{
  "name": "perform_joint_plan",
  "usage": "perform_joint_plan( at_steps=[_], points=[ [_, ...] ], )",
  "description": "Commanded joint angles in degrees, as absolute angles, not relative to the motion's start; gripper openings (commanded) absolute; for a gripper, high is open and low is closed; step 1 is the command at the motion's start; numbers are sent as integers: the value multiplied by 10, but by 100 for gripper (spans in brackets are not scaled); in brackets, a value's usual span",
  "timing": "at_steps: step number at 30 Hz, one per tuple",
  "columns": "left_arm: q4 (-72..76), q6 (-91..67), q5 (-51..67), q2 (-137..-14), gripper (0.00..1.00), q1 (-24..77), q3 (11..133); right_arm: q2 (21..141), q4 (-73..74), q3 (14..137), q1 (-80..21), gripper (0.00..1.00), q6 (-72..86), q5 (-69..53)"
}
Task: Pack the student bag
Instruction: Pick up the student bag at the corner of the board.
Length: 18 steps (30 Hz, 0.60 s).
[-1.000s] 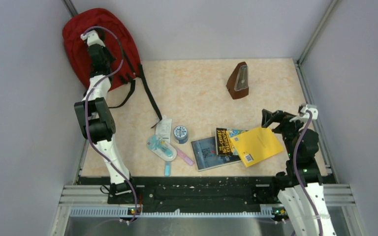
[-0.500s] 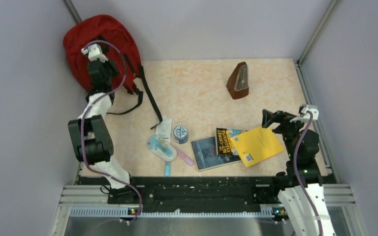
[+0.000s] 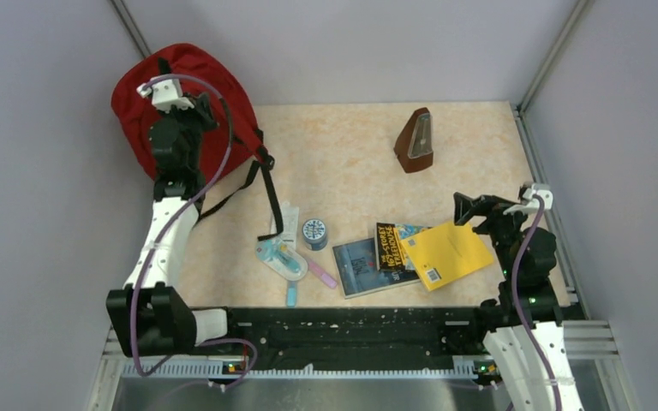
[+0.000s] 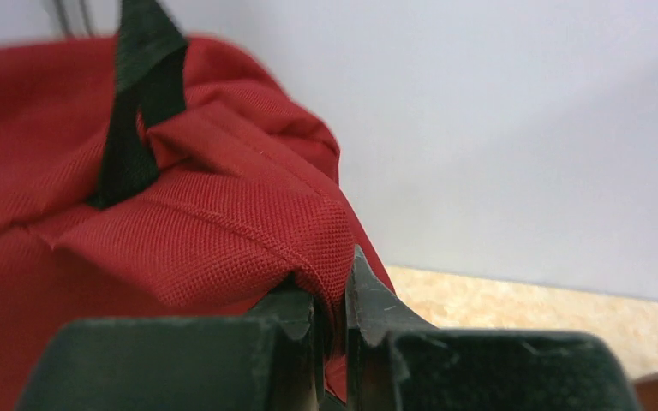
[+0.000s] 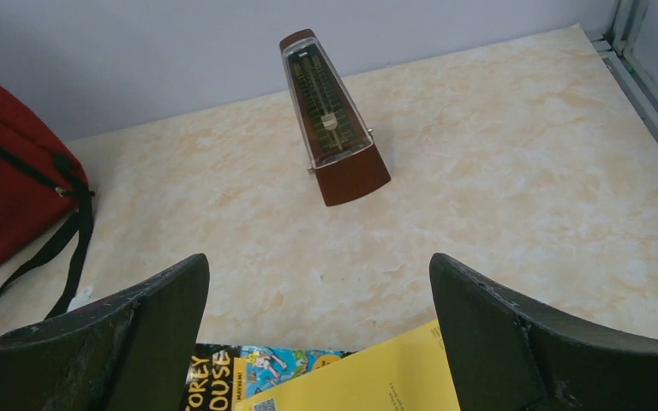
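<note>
The student bag is a large red backpack with black straps, leaning in the far left corner against the wall. My left gripper is at its right side, shut on a fold of its red fabric. In the left wrist view the cloth is pinched between the two dark fingers, and the black top handle shows above. My right gripper hovers open at the right, over the edge of a yellow book, holding nothing.
A brown metronome stands at the far right of the table. Near the front lie the yellow book, two other books, a round blue tin, a packaged item and a pink pen.
My left gripper closed on the bag's fabric and the arm drew back, pulling the bag and its straps a little to the right. The right arm stayed still.
</note>
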<state>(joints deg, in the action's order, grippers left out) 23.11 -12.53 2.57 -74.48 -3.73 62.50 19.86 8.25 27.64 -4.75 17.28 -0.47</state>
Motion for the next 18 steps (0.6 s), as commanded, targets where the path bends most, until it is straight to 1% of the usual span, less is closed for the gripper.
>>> perform_joint_plan(
  at_steps=[1, 5, 10, 12, 15, 18],
  points=[
    [271, -86, -16, -661, 0, -40, 653, 200, 71, 284, -47, 97, 179, -25],
    [196, -80, 25, -628, 0, -40, 705, 210, 68, 286, -47, 97, 174, -47],
    [135, -63, 39, -589, 0, -40, 748, 237, 50, 287, -47, 97, 167, -113],
    [103, -56, 65, -582, 0, -40, 772, 253, 39, 288, -47, 97, 164, -141],
    [72, -62, 119, -567, 0, -40, 793, 284, 19, 290, -47, 97, 160, -195],
    [47, -58, 218, -551, 0, -40, 804, 315, -3, 297, -47, 97, 159, -267]
  ],
)
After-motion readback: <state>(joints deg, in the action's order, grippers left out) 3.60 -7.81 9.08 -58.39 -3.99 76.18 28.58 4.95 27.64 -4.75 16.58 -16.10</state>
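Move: The left hand already holds the red student bag by its upper edge. The bag's middle is some 18 cm below the fingers, about 5 cm ahead and 3 cm left. Well below, the round tin lies about 13 cm back and 25 cm right, and the toothbrush pack some 21 cm back and 16 cm right. From the right hand, the bag is roughly 66 cm left and 25 cm ahead; the metronome is 34 cm ahead and 8 cm left. With the bag's fabric still pinched in its shut fingers, the left hand hoists it steadily up about 14 cm and back some 11 cm towards the base, out of the far-left corner, tipping its fingers up about 10 degrees. The empty, wide-open right hand starts swinging left towards the bag, about 5 cm and slightly down, turning some 15 degrees counter-clockwise. ##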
